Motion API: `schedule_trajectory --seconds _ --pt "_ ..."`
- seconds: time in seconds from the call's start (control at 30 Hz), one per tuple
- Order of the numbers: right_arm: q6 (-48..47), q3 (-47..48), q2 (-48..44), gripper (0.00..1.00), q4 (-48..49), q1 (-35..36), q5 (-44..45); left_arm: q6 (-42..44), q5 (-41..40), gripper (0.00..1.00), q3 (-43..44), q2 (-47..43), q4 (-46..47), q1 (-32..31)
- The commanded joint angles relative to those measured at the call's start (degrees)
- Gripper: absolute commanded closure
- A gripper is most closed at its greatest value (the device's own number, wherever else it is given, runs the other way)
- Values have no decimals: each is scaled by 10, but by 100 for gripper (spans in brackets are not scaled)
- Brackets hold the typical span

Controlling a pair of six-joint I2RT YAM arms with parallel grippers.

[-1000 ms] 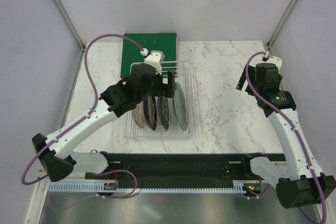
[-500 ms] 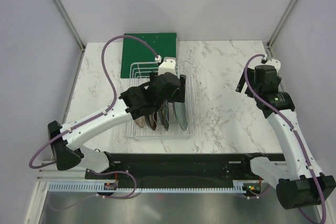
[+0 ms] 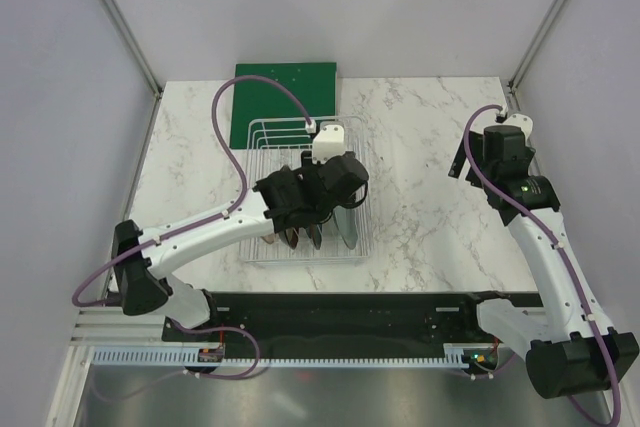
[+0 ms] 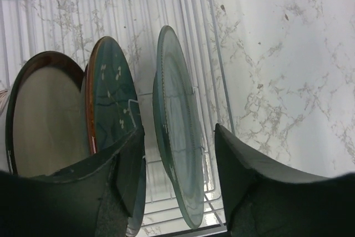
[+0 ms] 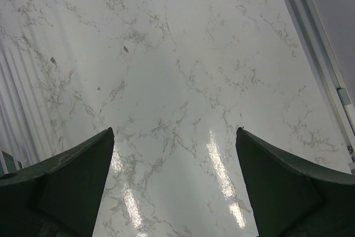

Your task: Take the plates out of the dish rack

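Note:
The white wire dish rack [image 3: 262, 135] stands left of the table's middle, with plates upright on edge in its near half. In the left wrist view I see the pale grey-green plate [image 4: 177, 131], the dark teal plate [image 4: 111, 101] and the maroon-rimmed tan plate [image 4: 44, 120]. My left gripper [image 3: 338, 195] hangs over the rack's right side. It [image 4: 179, 127] is open and straddles the pale plate's rim, with a gap on each side. My right gripper [image 5: 175, 130] is open over bare marble at the right [image 3: 460, 159].
A flat green board [image 3: 285, 85] lies behind the rack at the table's far edge. Rack wires [image 4: 213, 54] run just right of the pale plate. Marble table [image 3: 420, 207] lies between rack and right arm. Metal frame posts stand at the far corners.
My left arm has swung right and nearer across the rack, onto the rightmost plate. Its jaws have narrowed around that plate's rim. The right arm has not moved.

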Motion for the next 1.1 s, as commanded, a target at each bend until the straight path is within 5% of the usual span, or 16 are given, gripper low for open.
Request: schedule_trajectory --seconds 0.0,0.4,0.47,1.07 --pt "-3 4 -6 2 10 2 0 -66 -51 44 24 38 -21 -3" --pt "-9 15 -12 2 11 1 -22 -149 -92 74 48 113 -71 -4" --pt "-9 17 -8 2 10 2 -26 -153 -92 98 52 120 -74 -4" --pt "-7 4 10 2 23 1 -41 -39 -147 98 174 126 -85 -25"
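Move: The light glass plate, the rightmost in the rack, stands on edge about 4 cm ahead of the left hand and 8 cm below, straight in line between its open fingers. The floral green plate stands some 7 cm to the left of it and the dark-rimmed plate about 14 cm left of it, both level with it in depth; the rack's right side is about 6 cm to its right. From the right hand the glass plate lies some 42 cm left, about 1 cm back and 6 cm lower. The left hand sinks about 5 cm and eases forward 1.5 cm onto the glass plate, turning some 10 degrees counter-clockwise while its fingers close from about two-thirds open to nearly shut, one on each face, and pinch the plate at its upper rim. It holds there briefly, then, keeping the pinch, starts back up by about 1 cm with a slight drift to the right, its left side tilting up a little. ##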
